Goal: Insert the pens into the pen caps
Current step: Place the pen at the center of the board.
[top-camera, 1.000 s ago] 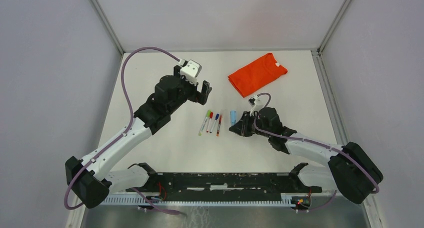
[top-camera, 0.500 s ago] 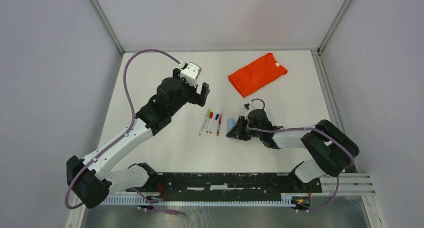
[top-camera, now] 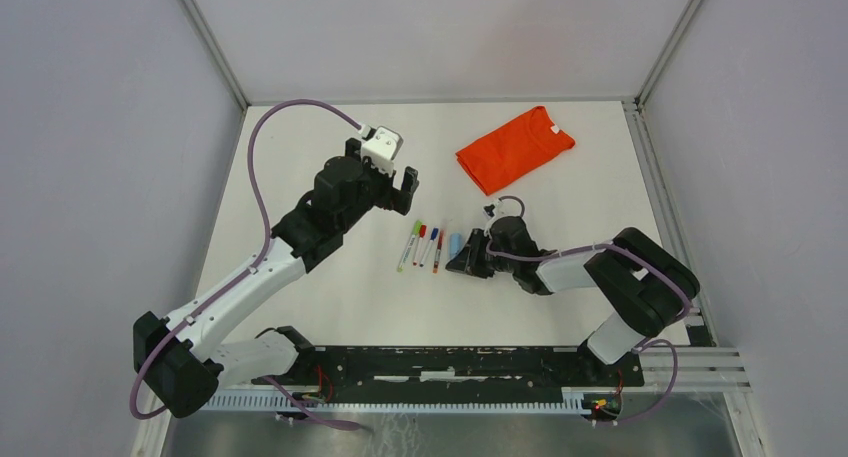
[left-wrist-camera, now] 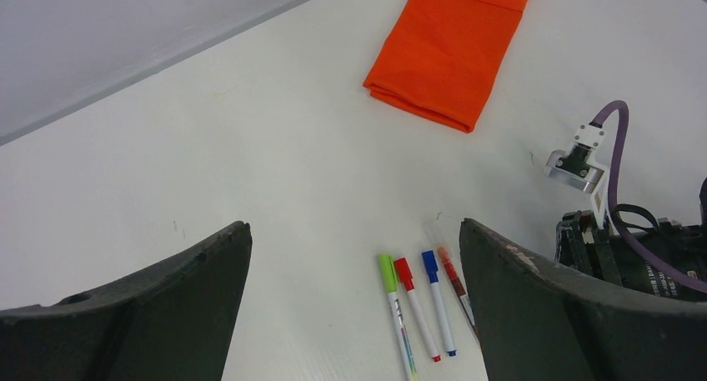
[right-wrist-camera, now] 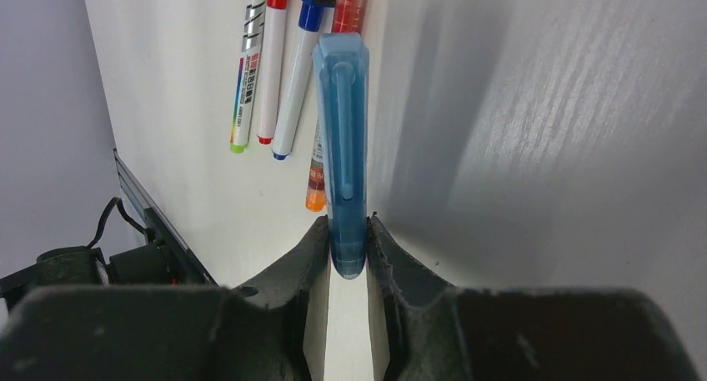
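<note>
Several pens lie side by side mid-table: a green pen point(top-camera: 409, 245) point(left-wrist-camera: 393, 306), a red pen point(top-camera: 420, 244) point(left-wrist-camera: 415, 306), a blue pen point(top-camera: 430, 247) point(left-wrist-camera: 438, 306) and a dark red pen with an orange end point(top-camera: 439, 253) point(left-wrist-camera: 454, 281). My right gripper point(top-camera: 462, 258) point(right-wrist-camera: 348, 231) is low at the table, shut on a translucent blue pen cap point(top-camera: 455, 245) point(right-wrist-camera: 343, 139). The cap lies alongside the pens, just right of the orange-ended pen point(right-wrist-camera: 317, 177). My left gripper point(top-camera: 405, 183) point(left-wrist-camera: 354, 231) hovers open above and behind the pens, holding nothing.
A folded orange shirt point(top-camera: 515, 147) point(left-wrist-camera: 450, 47) lies at the back right of the table. The right arm's elbow point(top-camera: 640, 277) is folded low over the table's right side. Walls enclose the left, right and back.
My right gripper has moved down and slightly left with the blue pen cap, up to the row of pens, and that arm has folded at the elbow. The left arm has barely moved.
</note>
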Motion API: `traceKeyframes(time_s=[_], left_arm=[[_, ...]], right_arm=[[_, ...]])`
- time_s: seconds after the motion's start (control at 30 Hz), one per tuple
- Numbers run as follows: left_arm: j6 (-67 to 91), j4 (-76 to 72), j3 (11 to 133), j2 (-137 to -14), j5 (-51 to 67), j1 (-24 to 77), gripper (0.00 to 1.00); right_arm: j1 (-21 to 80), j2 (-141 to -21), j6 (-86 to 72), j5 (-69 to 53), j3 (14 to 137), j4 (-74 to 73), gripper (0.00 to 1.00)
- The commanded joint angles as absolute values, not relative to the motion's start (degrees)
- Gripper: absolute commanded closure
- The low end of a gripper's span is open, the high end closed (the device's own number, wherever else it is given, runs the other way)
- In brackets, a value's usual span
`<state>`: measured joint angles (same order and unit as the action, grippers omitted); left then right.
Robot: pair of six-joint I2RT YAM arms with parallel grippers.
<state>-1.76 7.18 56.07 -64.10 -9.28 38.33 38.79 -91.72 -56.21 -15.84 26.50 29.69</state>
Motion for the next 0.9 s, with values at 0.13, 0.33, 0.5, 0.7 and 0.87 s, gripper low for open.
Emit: traceKeyframes(time_s=[0.13, 0.33, 0.5, 0.7, 0.87], left_arm=[[-1.90, 5.71, 56.25, -61.83, -11.58, 38.23, 0.02], [-1.97, 6.09, 56.39, -62.09, -11.50, 38.19, 0.02], [-1.99, 6.15, 56.34, -61.96, -11.76, 38.20, 0.01], [-1.03, 6.35, 56.43, -62.34, -13.59, 38.08, 0.00], [-0.18, 5.68, 56.08, -62.32, -13.56, 37.48, 0.00]], right_arm=[[38.45, -93.88, -56.81, -15.29, 29.96, 32.93, 0.71], [37.69, -93.35, -55.91, -15.78, 29.30, 32.24, 0.68], [37.37, -91.37, -53.42, -16.57, 28.92, 29.52, 0.60], [37.29, -85.57, -45.06, -11.99, 28.83, 19.65, 0.51], [37.12, -80.71, -35.95, -6.26, 31.09, 9.83, 0.45]])
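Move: The right hand still grips the light-blue pen by its near end, close above the board, with the far end tipped up; its resting spot is about 2 cm ahead and 2 cm below. The orange-red pen lies some 3 cm ahead and 3 cm left, the dark-blue marker about 4 ahead and 5 left, the red one 4 ahead and 6 left. From the idle left hand the spot is roughly 7 cm back, 9 cm right and 26 cm down. The right fingers let go of the light-blue pen's near end, opening from nearly shut to about half. The hand eases forward a good centimetre, low beside the orange-red pen, then withdraws about 2.5 cm to the right while rising about 1 cm, the wrist turning some 10 degrees and the fingers still spreading. ##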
